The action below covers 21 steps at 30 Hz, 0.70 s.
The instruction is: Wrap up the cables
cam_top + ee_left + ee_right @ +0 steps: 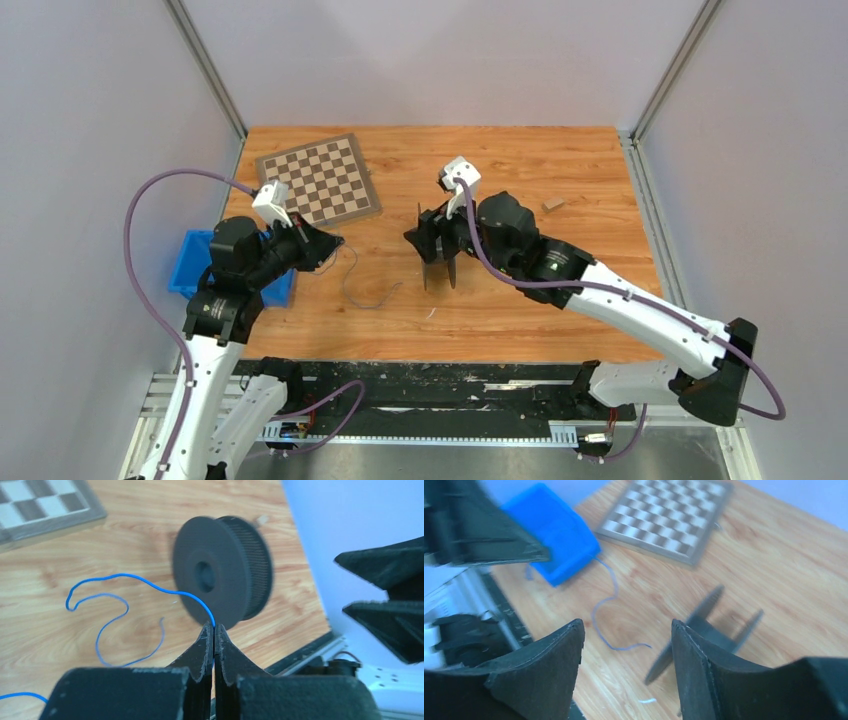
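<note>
The thin blue cable (100, 611) lies in loose loops on the wooden table. It also shows in the top view (362, 290) and the right wrist view (603, 615). My left gripper (214, 627) is shut on it partway along, well above the table, and sits left of centre in the top view (332, 243). The dark grey two-disc spool (222, 575) stands on edge at mid-table (441, 266). My right gripper (628, 626) is open and empty, hovering just beside the spool (706, 625), which lies past its right finger. In the top view the right gripper (420, 238) is over the spool.
A chessboard (318, 180) lies at the back left. A blue bin (195, 262) sits at the table's left edge, under my left arm. A small wooden block (553, 203) lies at the back right. A small white scrap (648, 700) lies near the spool.
</note>
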### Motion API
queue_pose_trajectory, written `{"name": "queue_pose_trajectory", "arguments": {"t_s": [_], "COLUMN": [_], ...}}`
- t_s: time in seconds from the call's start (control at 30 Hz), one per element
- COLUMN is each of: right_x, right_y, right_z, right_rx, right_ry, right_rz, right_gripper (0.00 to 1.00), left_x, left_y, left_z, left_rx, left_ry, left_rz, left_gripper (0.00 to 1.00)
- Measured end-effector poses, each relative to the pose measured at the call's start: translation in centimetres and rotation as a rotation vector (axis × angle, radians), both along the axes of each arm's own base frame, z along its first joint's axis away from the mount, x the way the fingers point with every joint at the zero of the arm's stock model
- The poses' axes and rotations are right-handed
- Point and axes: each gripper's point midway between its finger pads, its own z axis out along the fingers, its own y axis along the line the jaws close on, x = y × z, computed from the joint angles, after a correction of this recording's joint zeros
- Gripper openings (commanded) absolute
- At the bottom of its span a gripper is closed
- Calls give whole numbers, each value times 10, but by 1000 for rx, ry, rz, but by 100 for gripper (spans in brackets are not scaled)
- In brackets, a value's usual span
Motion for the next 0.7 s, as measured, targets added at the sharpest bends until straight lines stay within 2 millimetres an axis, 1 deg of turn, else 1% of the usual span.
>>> {"name": "queue_pose_trajectory", "arguments": {"t_s": [0.03, 0.1, 0.13, 0.23, 0.33, 0.43, 0.53, 0.63, 0.7], "right_x": [-8, -28, -37, -63, -86, -105, -118, -127, -130], "right_y": [3, 15, 20, 31, 40, 45, 47, 48, 49], "right_z": [11, 34, 41, 48, 49, 54, 60, 61, 57], "right_rx": [23, 63, 72, 86, 83, 87, 96, 98, 93], "right_ry": [-25, -118, -171, -317, -435, -560, -653, -723, -743], "right_rz": [44, 188, 260, 454, 629, 773, 863, 928, 956], "right_gripper": [63, 63, 64, 66, 66, 66, 67, 66, 65], "left_x": [-2, -10, -14, -27, -43, -58, -76, -93, -104], "left_y": [-3, -12, -16, -24, -30, -34, -39, -45, -48], "left_z": [9, 29, 38, 60, 72, 71, 64, 58, 55], "left_rx": [-24, -76, -93, -123, -129, -126, -133, -153, -173], "left_ry": [-11, -33, -44, -67, -69, -46, -1, 21, 33], "left_rz": [-14, -62, -87, -156, -222, -286, -363, -438, -489], "left_gripper": [0, 0, 0, 0, 0, 0, 0, 0, 0]}}
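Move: My right hand, empty and open, goes for the blue cable pinched in my left fingertips, about 15 cm to its left, nearly level in depth and height. The cable spool stands on edge about 5 cm ahead of my right hand, 3 cm to its right and 20 cm below. From my left hand, the right fingers are about 15 cm to the right; loose cable loops lie on the table 27 cm below, some 2 cm to the right. I draw my open right hand back about 13 cm from above the spool, up and left too, swinging it counter-clockwise and levelling its fingers to point straight left at the held cable. My left hand keeps the cable pinched and comes back about 10 cm, rising and going right, turning some 30 degrees clockwise to bring the cable towards the right fingers. ##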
